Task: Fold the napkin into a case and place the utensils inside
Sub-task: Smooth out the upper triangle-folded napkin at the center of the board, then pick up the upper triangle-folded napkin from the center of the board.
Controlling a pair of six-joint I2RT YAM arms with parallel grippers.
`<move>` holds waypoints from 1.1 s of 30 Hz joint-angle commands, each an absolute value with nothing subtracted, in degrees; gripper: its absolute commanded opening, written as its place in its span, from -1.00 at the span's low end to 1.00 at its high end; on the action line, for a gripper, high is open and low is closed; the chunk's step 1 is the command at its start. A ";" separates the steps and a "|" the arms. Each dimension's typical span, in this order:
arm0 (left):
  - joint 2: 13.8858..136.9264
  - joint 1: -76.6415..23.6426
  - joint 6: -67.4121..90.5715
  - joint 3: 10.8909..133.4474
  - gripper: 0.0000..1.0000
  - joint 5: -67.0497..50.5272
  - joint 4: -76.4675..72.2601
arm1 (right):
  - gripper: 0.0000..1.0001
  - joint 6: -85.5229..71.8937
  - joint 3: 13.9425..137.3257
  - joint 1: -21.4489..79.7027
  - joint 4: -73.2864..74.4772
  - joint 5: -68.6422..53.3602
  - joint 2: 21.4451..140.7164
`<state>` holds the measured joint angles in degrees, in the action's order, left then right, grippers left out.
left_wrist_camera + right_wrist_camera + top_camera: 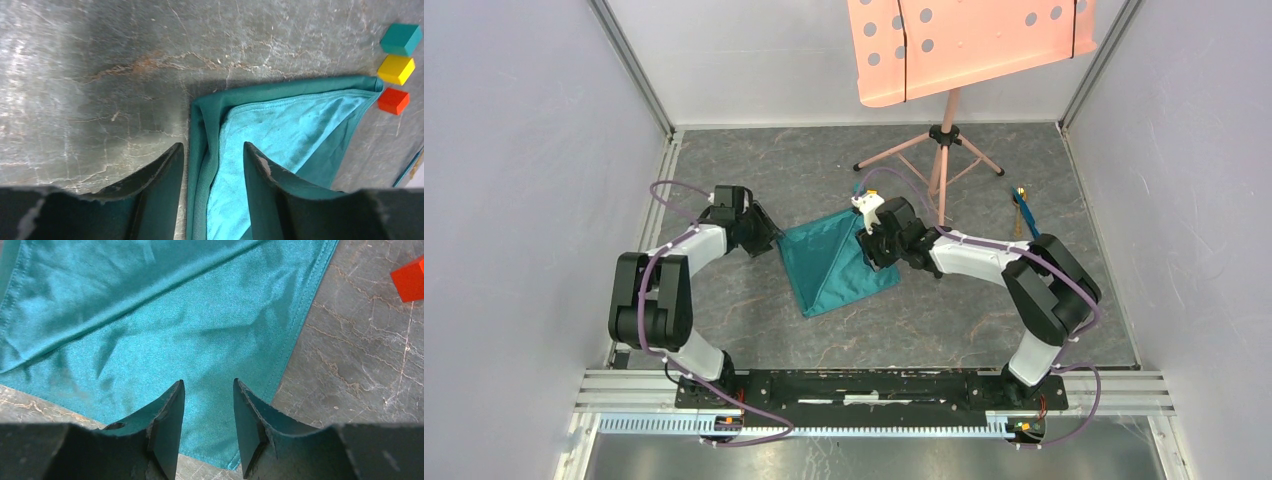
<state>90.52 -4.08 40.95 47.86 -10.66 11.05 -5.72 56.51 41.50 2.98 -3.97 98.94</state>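
Note:
The teal-green napkin (834, 262) lies in a rough square, with a diagonal fold across it, on the marble table. My left gripper (769, 235) is at its left corner. In the left wrist view it (213, 150) stands open, and the napkin's doubled edge (202, 150) runs between the fingers without being pinched. My right gripper (869, 245) is over the napkin's right corner. In the right wrist view it (208, 385) is open just above the flat cloth (150, 315), holding nothing. The utensils (1023, 213), a thin blue piece with a golden one, lie far right; a sliver of them (412, 165) shows in the left wrist view.
A pink music stand (944, 130) on a tripod stands behind the napkin. Teal (400, 39), yellow (396, 69) and red (393, 101) cubes sit in a row by the napkin's far corner; the red cube (411, 282) also shows beside the right gripper. Grey walls enclose the table.

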 commanded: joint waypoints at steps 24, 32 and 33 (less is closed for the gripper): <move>96.47 -5.36 40.45 47.53 -0.95 -7.84 8.72 | 0.28 -9.95 64.57 50.93 3.10 -2.67 99.72; 90.46 -2.66 49.17 39.66 -0.95 -8.81 11.11 | 0.49 -9.07 72.09 59.87 7.05 1.19 105.64; 89.73 -2.21 49.85 39.25 -0.95 -9.02 11.46 | 0.50 -8.33 72.61 60.77 7.40 2.17 106.43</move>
<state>91.77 -4.36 44.38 42.78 -10.00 6.33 -9.61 69.38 57.39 4.97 -2.04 103.81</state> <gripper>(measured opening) 0.034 0.736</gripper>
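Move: The napkin's far-left corner lies about 2 cm ahead of the left hand, 1 cm to its right and 3 cm below; the far-right corner some 6 cm ahead and 16 cm right. From the right hand, the near-left corner is about 11 cm back, 14 cm left and 3 cm below, the near-right corner 4 cm back and 5 cm right, the red cube 13 cm ahead and 3 cm right. Left hand sinks, pinches the far-left corner, draws back 3 cm; right opens, sweeping 12 cm left and back. ##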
